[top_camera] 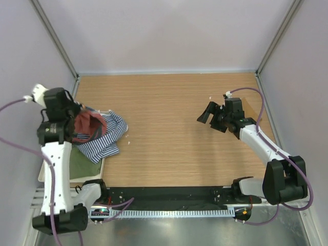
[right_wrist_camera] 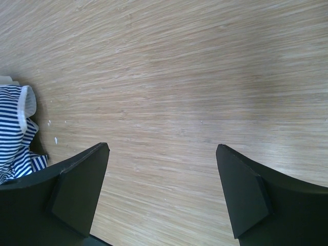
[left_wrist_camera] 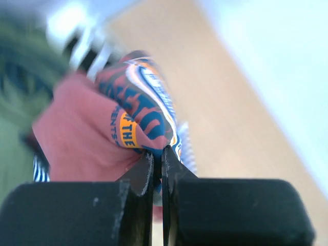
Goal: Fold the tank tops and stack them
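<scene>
A heap of tank tops lies at the table's left edge. On top is the rust-red one [top_camera: 88, 124] with a round orange-and-blue chest graphic [left_wrist_camera: 138, 110]. My left gripper [left_wrist_camera: 158, 149] is shut on a fold of that rust-red top, right at the graphic. Beneath it spreads the navy-white striped top [top_camera: 108, 138], also visible at the left of the right wrist view as the striped top [right_wrist_camera: 13, 128]. An olive green top [top_camera: 82, 163] lies under both. My right gripper [right_wrist_camera: 161, 148] hovers open over bare wood on the right side, with nothing between its fingers.
A pale tray or board [top_camera: 100, 166] sits under the heap at the left. The wooden table [top_camera: 174, 128] is walled by grey panels at back and sides. A black strip [top_camera: 169, 195] runs along the near edge.
</scene>
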`<state>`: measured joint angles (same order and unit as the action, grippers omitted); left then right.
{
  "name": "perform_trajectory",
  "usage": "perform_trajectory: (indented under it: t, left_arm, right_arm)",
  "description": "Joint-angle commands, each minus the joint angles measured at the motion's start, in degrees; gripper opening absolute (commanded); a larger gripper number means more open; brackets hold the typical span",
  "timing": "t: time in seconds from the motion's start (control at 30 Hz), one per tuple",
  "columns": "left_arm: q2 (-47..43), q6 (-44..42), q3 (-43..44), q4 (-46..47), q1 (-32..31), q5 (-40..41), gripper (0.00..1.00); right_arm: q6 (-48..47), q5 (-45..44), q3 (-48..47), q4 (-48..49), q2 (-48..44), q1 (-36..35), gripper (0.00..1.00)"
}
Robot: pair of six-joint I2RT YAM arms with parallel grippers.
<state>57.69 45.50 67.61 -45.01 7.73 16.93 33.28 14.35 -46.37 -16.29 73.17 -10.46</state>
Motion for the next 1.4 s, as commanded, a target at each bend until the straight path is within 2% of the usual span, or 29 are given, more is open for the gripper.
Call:
perform_trajectory:
  t: [0.0, 0.03, 0.13, 0.17, 0.33, 0.37, 0.4, 0.43, 0.5, 0.63, 0.7, 0.73, 0.8, 0.83, 0.9, 0.93, 1.03, 1.07, 1.1, 1.13, 1.17, 1.23, 1.27, 1.33, 1.37]
  left_arm:
    - [-5.39, -3.65, 16.99, -0.60, 0.27, 7.06, 0.00]
    - [-5.74, -3.75, 23.20, -0.95, 0.27, 6.37, 0.00]
    - [-7.59, -1.21, 31.32, 2.10, 0.18, 0.41, 0.00]
    - [-7.94, 0.37, 32.57, 3.25, 0.27, -6.05, 0.00]
    - [-4.08, 10.11, 42.41, 6.06, 0.18, -22.26, 0.00]
    - [-3.47, 12.92, 41.82, 8.08, 0.27, -25.33, 0.00]
    - [-2.59, 15.91, 40.59, 10.71, 0.27, -33.02, 0.00]
    - [-1.97, 22.29, 37.10, 17.35, 0.18, -36.23, 0.00]
    - [-0.22, 26.04, 34.09, 22.14, -0.16, -41.17, 0.00]
    - [1.28, 22.71, 31.62, 22.34, -6.48, -34.08, 0.00]
    - [3.21, 20.35, 31.87, 22.34, -13.33, -31.10, 0.00]
    - [6.09, 19.29, 32.31, 22.43, -19.01, -28.73, 0.00]
    - [9.00, 16.82, 33.80, 21.90, -25.10, -26.34, 0.00]
    - [11.89, 16.12, 34.25, 21.73, -30.44, -24.33, 0.00]
    - [14.54, 13.67, 35.47, 21.72, -35.47, -22.04, 0.00]
    - [15.51, 12.70, 35.92, 21.64, -40.20, -20.55, 0.00]
    - [19.91, 8.57, 37.50, 21.46, -46.81, -17.72, 0.00]
    - [22.27, 8.04, 37.59, 21.11, -47.45, -18.76, 0.09]
    - [23.25, 8.12, 37.68, 18.15, -47.54, -18.69, 0.42]
    - [24.39, 8.12, 38.03, 15.07, -47.63, -17.47, 0.99]
    - [25.70, 7.68, 38.64, 8.34, -47.54, -11.45, 1.00]
    - [25.46, 3.74, 37.07, 3.38, -47.54, -5.10, 0.99]
    - [24.76, 2.85, 32.10, 1.01, -47.54, 1.03, 1.00]
    - [20.63, 2.84, 24.71, 0.37, -47.02, 7.04, 1.00]
    - [19.05, 3.71, 16.14, 1.15, -46.58, 8.89, 1.00]
  right_arm:
    - [-1.02, 0.15, -0.74, 1.00, -1.62, -0.35, 0.92]
    - [-1.11, -0.02, -0.65, 0.91, -1.80, -0.35, 0.92]
    - [-1.11, -0.29, -0.65, 0.82, -1.89, -0.35, 0.92]
    - [-0.85, -0.20, -0.83, 0.83, -1.80, -0.35, 0.92]
    - [-0.32, 0.68, -1.36, 0.65, -2.06, -0.35, 0.92]
    - [-0.32, 0.59, -1.53, 0.30, -2.41, -0.44, 0.92]
    - [-0.23, 0.59, -1.53, 0.21, -2.68, -0.35, 0.92]
    - [-0.23, 0.33, -1.53, 0.12, -3.11, -0.35, 0.92]
    - [0.03, 0.07, -1.88, -0.31, -3.47, -0.44, 0.92]
    - [0.12, -0.37, -2.58, -1.63, -4.43, -0.44, 0.92]
    - [0.47, -0.99, -2.85, -1.90, -4.96, -0.35, 0.92]
    - [0.91, -1.08, -2.76, -1.81, -5.14, -0.44, 0.92]
    - [1.35, -0.73, -2.94, -1.81, -5.31, -0.35, 0.92]
    - [1.44, -0.64, -3.02, -1.90, -5.31, -0.35, 0.92]
    - [1.53, -0.81, -3.20, -2.25, -5.58, -0.44, 0.92]
    - [1.53, -1.16, -3.55, -2.86, -5.75, -0.35, 0.92]
    - [0.65, -3.27, -4.86, -4.79, -6.28, -0.44, 0.92]
    - [0.47, -4.14, -5.04, -5.15, -6.46, -0.44, 0.92]
    - [0.56, -5.63, -5.31, -5.50, -6.81, -0.35, 0.92]
    - [0.82, -6.34, -5.92, -5.94, -6.98, -0.35, 0.92]
    - [1.00, -7.13, -6.27, -6.29, -7.16, -0.35, 0.92]
    - [1.70, -7.58, -6.45, -5.86, -7.86, -0.35, 0.92]
    - [2.05, -7.41, -6.28, -5.51, -8.04, -0.35, 0.92]
    - [2.93, -6.97, -4.88, -4.02, -8.65, -0.35, 0.93]
    - [3.19, -6.71, -4.35, -3.66, -8.74, -0.35, 0.92]
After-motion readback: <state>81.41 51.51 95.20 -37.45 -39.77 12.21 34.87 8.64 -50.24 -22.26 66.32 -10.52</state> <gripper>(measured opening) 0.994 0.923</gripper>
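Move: The red tank top is already pinched in my left hand, partly hanging over the bin. I am taking it to the open middle of the table, some 44 cm to the right, about 3 cm ahead and 25 cm below. The striped tank top lies about 9 cm right, 5 cm back; the folded tan one some 66 cm right, 3 cm ahead. That open spot is roughly 11 cm left of my right hand, level in reach, some 11 cm below. I fling the red tank top across: still pinching it, my left hand whips up some 36 cm and back about 13 cm, fingers swinging up roughly 60 degrees, then sweeps forward, down and far to the right, turning clockwise. Near the right end of the sweep my fingers open wide and let it go, and the hand sinks on, drifting slightly back left. My right hand, open and empty, lifts about 5 cm. ##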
